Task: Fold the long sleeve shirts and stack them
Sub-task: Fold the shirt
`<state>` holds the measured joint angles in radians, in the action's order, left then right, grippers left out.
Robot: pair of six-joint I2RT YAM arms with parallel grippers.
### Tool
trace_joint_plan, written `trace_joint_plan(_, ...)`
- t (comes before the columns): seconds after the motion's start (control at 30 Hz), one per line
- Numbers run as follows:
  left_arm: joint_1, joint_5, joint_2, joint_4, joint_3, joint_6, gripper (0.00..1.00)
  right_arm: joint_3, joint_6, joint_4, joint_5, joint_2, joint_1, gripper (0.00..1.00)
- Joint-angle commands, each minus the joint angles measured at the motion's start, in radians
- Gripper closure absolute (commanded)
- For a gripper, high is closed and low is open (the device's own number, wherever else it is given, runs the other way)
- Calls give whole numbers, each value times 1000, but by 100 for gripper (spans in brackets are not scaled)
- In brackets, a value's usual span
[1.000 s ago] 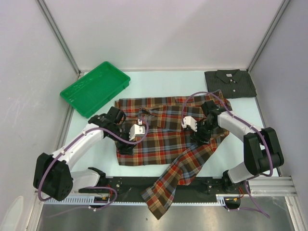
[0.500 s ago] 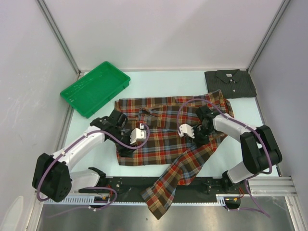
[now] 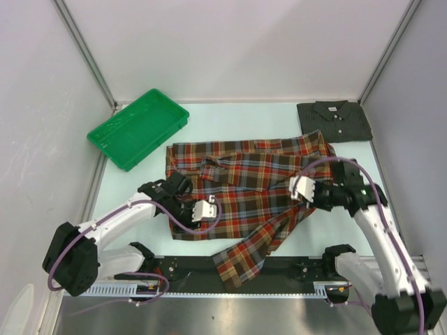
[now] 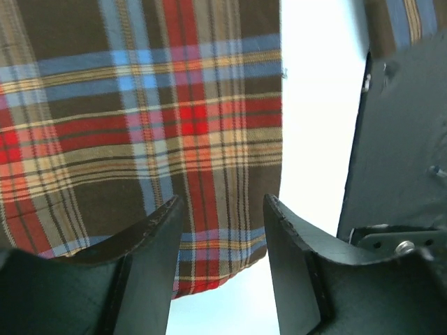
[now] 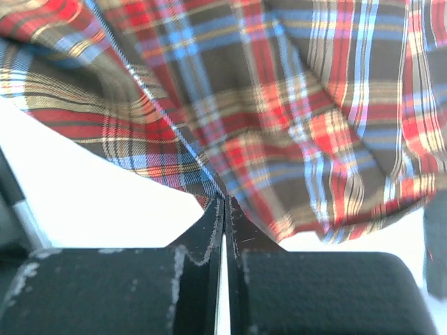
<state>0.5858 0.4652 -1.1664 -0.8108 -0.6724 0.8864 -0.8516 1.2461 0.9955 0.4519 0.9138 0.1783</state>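
The plaid long sleeve shirt (image 3: 241, 178) lies spread face up mid-table, one sleeve (image 3: 241, 262) trailing over the front rail. My right gripper (image 3: 296, 192) is shut on the shirt's right edge; in the right wrist view the plaid cloth (image 5: 314, 105) is pinched at the gripper's tips (image 5: 225, 200). My left gripper (image 3: 204, 213) hovers open over the shirt's lower left hem; in the left wrist view the hem (image 4: 202, 265) shows between the open gripper (image 4: 223, 216) fingers (image 4: 150, 251). The charcoal grey shirt (image 3: 334, 120) lies folded at the back right.
A green plastic tray (image 3: 137, 128) sits tilted at the back left. Grey walls close in both sides and the back. The black base rail (image 3: 279, 269) runs along the front edge, also seen as a dark rail (image 4: 398, 139) in the left wrist view.
My right gripper closed on the plaid shirt's right edge and rose, moving slightly right, dragging cloth with it. My left gripper slid toward the near hem and narrowed slightly.
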Motion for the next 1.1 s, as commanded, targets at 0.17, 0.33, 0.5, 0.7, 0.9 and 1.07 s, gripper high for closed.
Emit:
trace_joint_plan(0.17, 180, -152, 116, -50, 109, 112, 45, 121, 141, 221, 8, -295, -106, 100)
trace_joint_plan(0.33, 207, -32, 76, -7, -30, -45, 31, 135, 75, 163, 39, -332, -117, 100)
trace_joint_plan(0.5, 262, 174, -126, 166, -160, -354, 20, 148, -14, 40, 62, -257, -118, 100)
trace_joint_plan(0.7, 419, 175, -193, 317, -121, -521, 22, 126, -119, -66, 65, -165, -118, 100)
trace_joint_plan(0.9, 540, 33, -249, 369, -115, -546, 22, 141, -142, -86, 80, -182, -119, 100)
trace_joint_plan(1.07, 609, -71, -303, 378, -118, -549, 26, 155, -139, -86, 68, -199, -120, 100)
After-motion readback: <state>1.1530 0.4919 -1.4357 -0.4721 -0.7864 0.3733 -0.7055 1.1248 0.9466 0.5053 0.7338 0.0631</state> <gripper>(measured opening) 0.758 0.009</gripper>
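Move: The open left hand hovers low near the shirt's front-left corner, which lies about 4 cm back and 2 cm to its left, 3 cm below. The loose sleeve end lies about 13 cm back and 17 cm right, 3 cm lower, draped over the table's front edge, itself some 10 cm straight back. From the right hand, which already grips raised shirt cloth, the sleeve end is roughly 21 cm back, 21 cm left and 14 cm below. Back and slightly down first, for some 4 cm, the left hand then opens wider, lifts clear of the shirt and swings about 15 cm right and farther back, ending low with spread fingers beside the left edge of the loose sleeve end. The right hand keeps its pinch on the raised cloth, drawing it back about 6 cm and then returning most of that way forward, a little lower. ##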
